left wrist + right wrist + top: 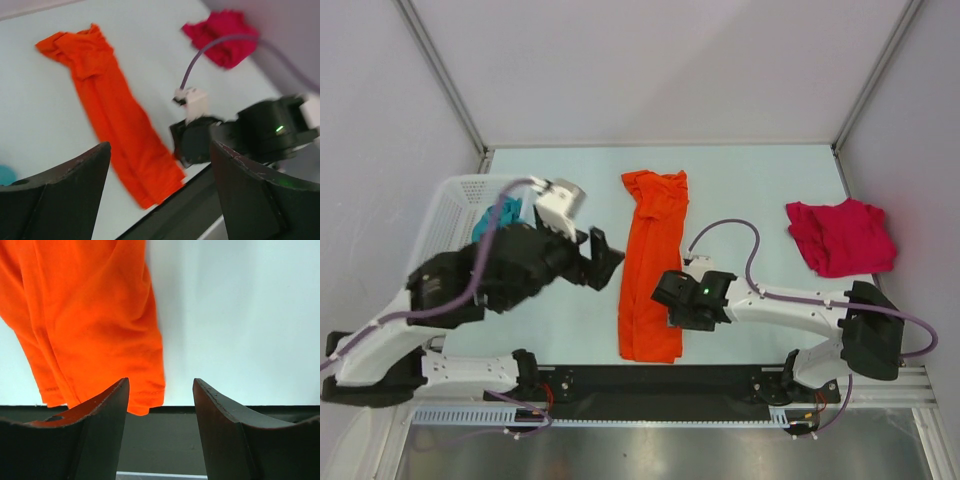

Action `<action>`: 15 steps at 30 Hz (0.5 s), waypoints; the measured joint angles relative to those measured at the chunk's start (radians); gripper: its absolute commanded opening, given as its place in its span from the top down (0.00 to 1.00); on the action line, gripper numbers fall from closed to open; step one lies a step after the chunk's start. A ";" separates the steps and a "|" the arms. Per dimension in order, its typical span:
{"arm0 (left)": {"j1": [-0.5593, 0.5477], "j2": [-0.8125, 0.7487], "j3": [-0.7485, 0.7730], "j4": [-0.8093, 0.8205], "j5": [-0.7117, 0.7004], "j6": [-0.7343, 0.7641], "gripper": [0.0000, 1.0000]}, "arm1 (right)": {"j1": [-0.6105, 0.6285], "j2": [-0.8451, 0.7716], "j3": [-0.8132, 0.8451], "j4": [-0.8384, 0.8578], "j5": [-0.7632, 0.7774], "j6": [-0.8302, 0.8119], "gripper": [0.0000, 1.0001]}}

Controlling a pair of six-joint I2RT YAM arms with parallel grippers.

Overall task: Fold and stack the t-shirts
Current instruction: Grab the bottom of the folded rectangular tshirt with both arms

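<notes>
An orange t-shirt (653,265), folded into a long narrow strip, lies in the middle of the table and runs from far to near. A crimson t-shirt (840,235) sits crumpled at the right. A teal t-shirt (500,213) is bunched in the basket at the left. My left gripper (602,258) hovers just left of the orange strip, open and empty. In the left wrist view the gripper (160,175) frames the orange t-shirt (110,110) and the crimson t-shirt (222,37). My right gripper (668,298) is open over the strip's near right edge; in its wrist view the gripper (161,390) holds nothing and the orange t-shirt (90,315) hem lies by the left finger.
A white mesh basket (450,200) stands at the table's left edge. A dark rail (660,380) runs along the near edge, just past the orange strip's end. The right arm (240,132) with its purple cable crosses the left wrist view.
</notes>
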State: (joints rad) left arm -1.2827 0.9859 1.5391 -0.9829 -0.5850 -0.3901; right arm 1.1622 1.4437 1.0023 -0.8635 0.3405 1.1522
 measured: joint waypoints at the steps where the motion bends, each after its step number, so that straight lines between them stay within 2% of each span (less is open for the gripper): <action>1: 0.071 0.002 0.050 0.005 0.102 -0.033 0.13 | -0.001 -0.004 -0.001 -0.004 0.010 0.001 0.41; 4: 0.308 0.002 0.113 0.018 0.364 -0.135 0.12 | 0.000 -0.016 -0.003 -0.017 0.033 0.007 0.41; 7: 0.492 -0.035 -0.013 0.064 0.602 -0.236 0.12 | 0.005 -0.032 -0.006 -0.034 0.058 0.024 0.41; 11: 0.560 -0.060 -0.365 0.136 0.819 -0.356 0.13 | 0.030 -0.040 -0.006 -0.069 0.101 0.063 0.41; 13: 0.574 -0.051 -0.560 0.216 0.893 -0.416 0.14 | 0.045 -0.042 -0.006 -0.087 0.118 0.084 0.41; 15: 0.576 -0.053 -0.694 0.225 0.915 -0.450 0.14 | 0.054 -0.042 -0.006 -0.101 0.130 0.103 0.40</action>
State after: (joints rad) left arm -0.7067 0.9333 0.8452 -0.7582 0.3302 -0.8402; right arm 1.2163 1.4014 0.9966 -0.9646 0.4706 1.2556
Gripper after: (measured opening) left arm 0.862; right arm 0.596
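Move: The open left hand is high up: the folded orange t-shirt's left bottom corner lies about 38 cm below it, some 10 cm back and 2 cm to its right; the white basket is about 34 cm left and 22 cm farther out. From the low right hand, the t-shirt's right bottom corner is about 7 cm back, 1 cm left and 8 cm below, the left bottom corner about 15 cm left of that hand and equally far back. Left hand, open, sinks about 20 cm towards the t-shirt's bottom, tipping down some 50 degrees; right drifts rightward. ##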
